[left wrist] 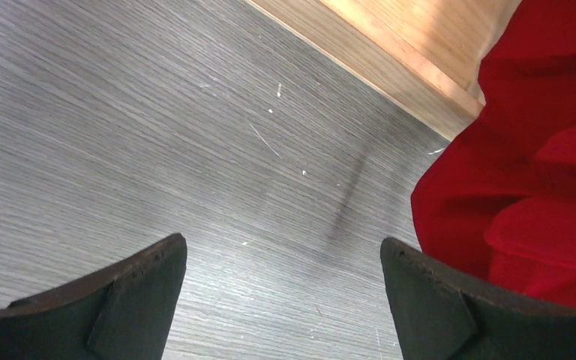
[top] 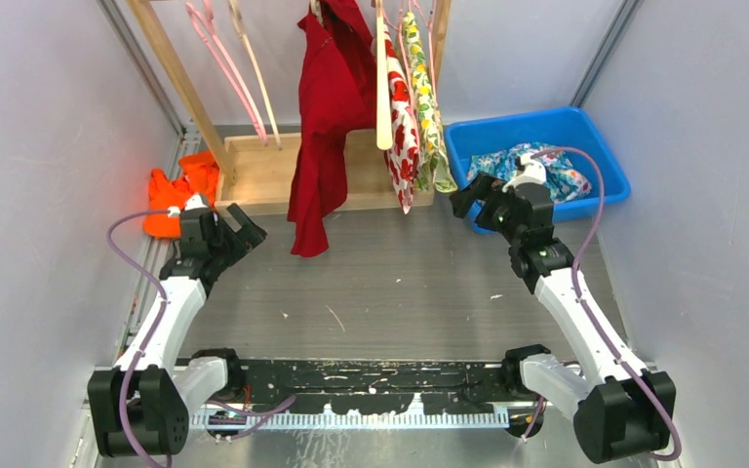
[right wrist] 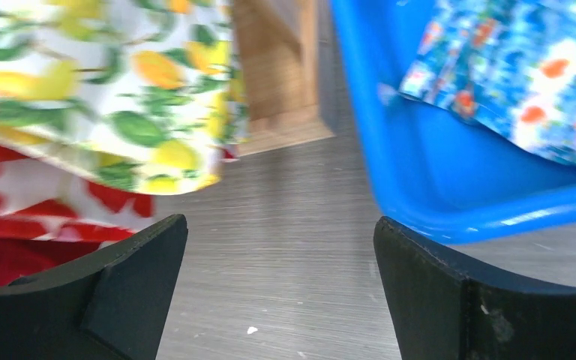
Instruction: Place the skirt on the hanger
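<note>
A blue floral garment [top: 568, 177] [right wrist: 525, 67] lies crumpled in the blue bin [top: 546, 122] [right wrist: 435, 180] at the back right. Which cloth is the skirt I cannot tell. A bare pink hanger and a bare beige one hang at the rack's left end. My right gripper [top: 468, 195] [right wrist: 281, 232] is open and empty, well above the table just left of the bin. My left gripper [top: 246, 226] [left wrist: 283, 255] is also open and empty, above the table beside the hem of a hanging red garment [top: 327, 117] [left wrist: 540, 150].
The wooden rack base [top: 263, 171] [left wrist: 405, 67] [right wrist: 277, 67] stands at the back. On the rack hang a lemon-print cloth [top: 429, 107] [right wrist: 82, 90] and a red-and-white print [top: 405, 146] [right wrist: 45, 210]. An orange cloth [top: 171, 200] lies by the left wall.
</note>
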### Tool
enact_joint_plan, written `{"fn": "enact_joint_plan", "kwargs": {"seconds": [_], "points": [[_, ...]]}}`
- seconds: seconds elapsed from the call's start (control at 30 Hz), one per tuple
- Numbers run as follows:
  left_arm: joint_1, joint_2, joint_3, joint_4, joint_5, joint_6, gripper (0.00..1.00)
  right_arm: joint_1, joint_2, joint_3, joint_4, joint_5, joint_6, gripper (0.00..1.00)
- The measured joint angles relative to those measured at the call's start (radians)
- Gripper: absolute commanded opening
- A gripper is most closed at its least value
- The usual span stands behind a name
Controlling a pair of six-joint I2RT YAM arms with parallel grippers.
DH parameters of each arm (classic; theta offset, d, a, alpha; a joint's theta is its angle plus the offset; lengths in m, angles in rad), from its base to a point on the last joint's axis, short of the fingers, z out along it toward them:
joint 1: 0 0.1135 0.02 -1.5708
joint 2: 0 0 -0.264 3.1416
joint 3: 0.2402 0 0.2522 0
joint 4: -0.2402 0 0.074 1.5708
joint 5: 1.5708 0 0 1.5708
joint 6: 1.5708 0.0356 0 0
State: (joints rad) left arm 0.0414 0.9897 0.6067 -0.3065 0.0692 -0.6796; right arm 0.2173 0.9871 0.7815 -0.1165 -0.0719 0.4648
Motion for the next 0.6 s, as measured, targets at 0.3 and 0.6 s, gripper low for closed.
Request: {"fn": "enact_joint_plan", "kwargs": {"seconds": [0.3, 0.6], "points": [[0.000, -0.004, 0.015, 0.071, -0.151, 0.115, 1.00, -0.060, 0.002, -0.114, 0.062, 0.101, 0.015, 1.00], [0.032, -0.007, -0.026, 0.166, -0.207, 0.195, 1.00, -0.060, -0.050, -0.272, 0.201, 0.230, -0.059, 1.00]]}}
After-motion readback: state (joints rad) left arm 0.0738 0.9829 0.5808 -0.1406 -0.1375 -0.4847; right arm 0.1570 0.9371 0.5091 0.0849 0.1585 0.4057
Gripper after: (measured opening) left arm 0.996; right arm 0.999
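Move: The right hand is empty and open; the blue flowered skirt in the blue bin lies about 13 cm ahead of it, 16 cm to its right and some 20 cm below. The bin's near left corner is roughly 4 cm ahead, 4 cm right and 14 cm down, and the hanging lemon skirt's hem about 6 cm ahead and 6 cm left. From the left hand, the blue skirt lies some 17 cm ahead, 62 cm right and 9 cm lower. The open right hand sinks about 7 cm while swinging about as far to the right, away from the hanging lemon skirt and towards the blue flowered skirt, its wrist turning some 15 degrees clockwise without touching the bin. The empty left hand, also open, shifts about 5 cm left and slightly forward, away from the hanging red skirt, rolling its left side up. ##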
